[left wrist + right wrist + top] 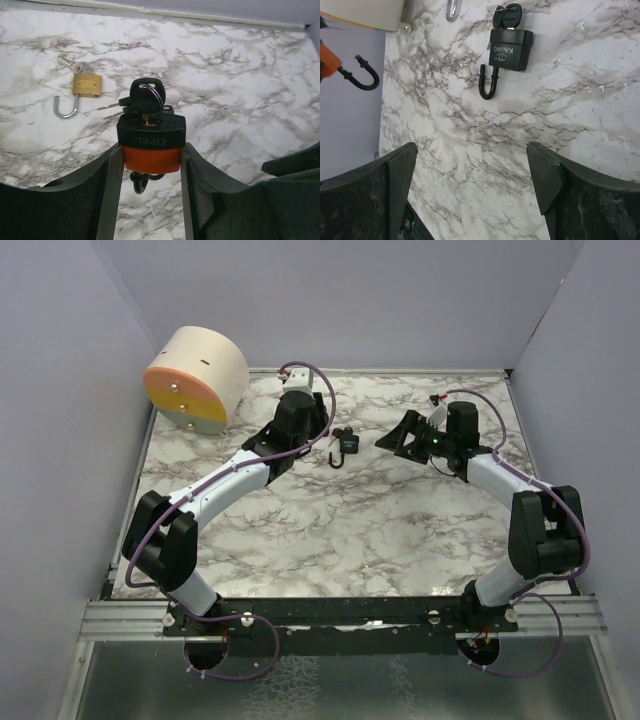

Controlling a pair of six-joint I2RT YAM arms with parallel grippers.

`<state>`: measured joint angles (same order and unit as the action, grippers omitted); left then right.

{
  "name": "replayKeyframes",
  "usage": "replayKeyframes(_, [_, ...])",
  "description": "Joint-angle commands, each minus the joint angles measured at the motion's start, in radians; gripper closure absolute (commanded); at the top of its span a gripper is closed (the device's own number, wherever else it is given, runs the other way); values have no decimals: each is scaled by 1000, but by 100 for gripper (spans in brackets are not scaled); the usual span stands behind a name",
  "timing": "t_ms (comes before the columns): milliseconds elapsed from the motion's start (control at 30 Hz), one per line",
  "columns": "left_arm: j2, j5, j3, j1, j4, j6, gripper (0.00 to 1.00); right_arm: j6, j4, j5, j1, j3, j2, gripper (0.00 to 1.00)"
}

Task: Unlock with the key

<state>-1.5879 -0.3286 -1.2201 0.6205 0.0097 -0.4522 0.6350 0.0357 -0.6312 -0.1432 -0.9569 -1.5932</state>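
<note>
In the left wrist view my left gripper point(151, 149) is shut on an orange and black padlock point(151, 142) marked OPEL and holds it above the table. A black-headed key point(145, 92) sits in the padlock's keyway, and its black shackle point(139, 181) hangs open below. The padlock also shows at the left edge of the right wrist view point(327, 60). In the top view my left gripper point(318, 443) hides it. My right gripper point(471, 150) is open and empty, also seen from above point(398, 437), to the right of the left gripper.
A black padlock point(509, 47) marked KAIJING lies on the marble with its keys point(507, 17) in it and its shackle open; it also shows from above point(347, 440). A brass padlock point(87, 85) with an open shackle lies nearby. A cream cylinder point(195, 380) stands back left.
</note>
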Motion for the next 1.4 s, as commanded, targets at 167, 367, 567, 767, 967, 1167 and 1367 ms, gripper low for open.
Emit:
replayKeyframes(167, [3,237,26,1,381,-208,100,6,157,-68,-39,64,59,7])
replayKeyframes(367, [-11,307,44,5,433,-264,100,23,190,-66,-53,58,43,6])
replayKeyframes(567, [-14,324,51,28,437,-273,100,51,218,-80,-62,32,22,5])
replayKeyframes(767, [-16,350,65,46,449,-276,100,63,221,-78,-71,9,18,5])
replayKeyframes(967, [-14,374,77,65,467,-276,100,69,218,-75,-73,-4,13,5])
replayKeyframes(1167, [18,395,110,78,517,-276,100,69,212,-71,-73,-13,-12,5])
replayKeyframes(1367, [60,462,175,80,649,-296,100,83,235,-91,-72,-10,-33,5])
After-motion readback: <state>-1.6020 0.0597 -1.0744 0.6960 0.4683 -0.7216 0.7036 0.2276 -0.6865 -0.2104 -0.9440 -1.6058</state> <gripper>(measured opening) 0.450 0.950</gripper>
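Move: The left hand already holds the orange padlock with its keys; the open right gripper it goes to lies about 20 cm to its right, 4 cm back and 7 cm lower. On the table 18 cm below the left hand, the black padlock is about 8 cm right and 1 cm ahead, the brass padlock 9 cm ahead and 5 cm left. From the right hand, the orange padlock is about 20 cm left, 4 cm ahead and 7 cm higher. Left hand carries the orange padlock 10 cm right towards the open right gripper, rolling left side down; right edges left. ##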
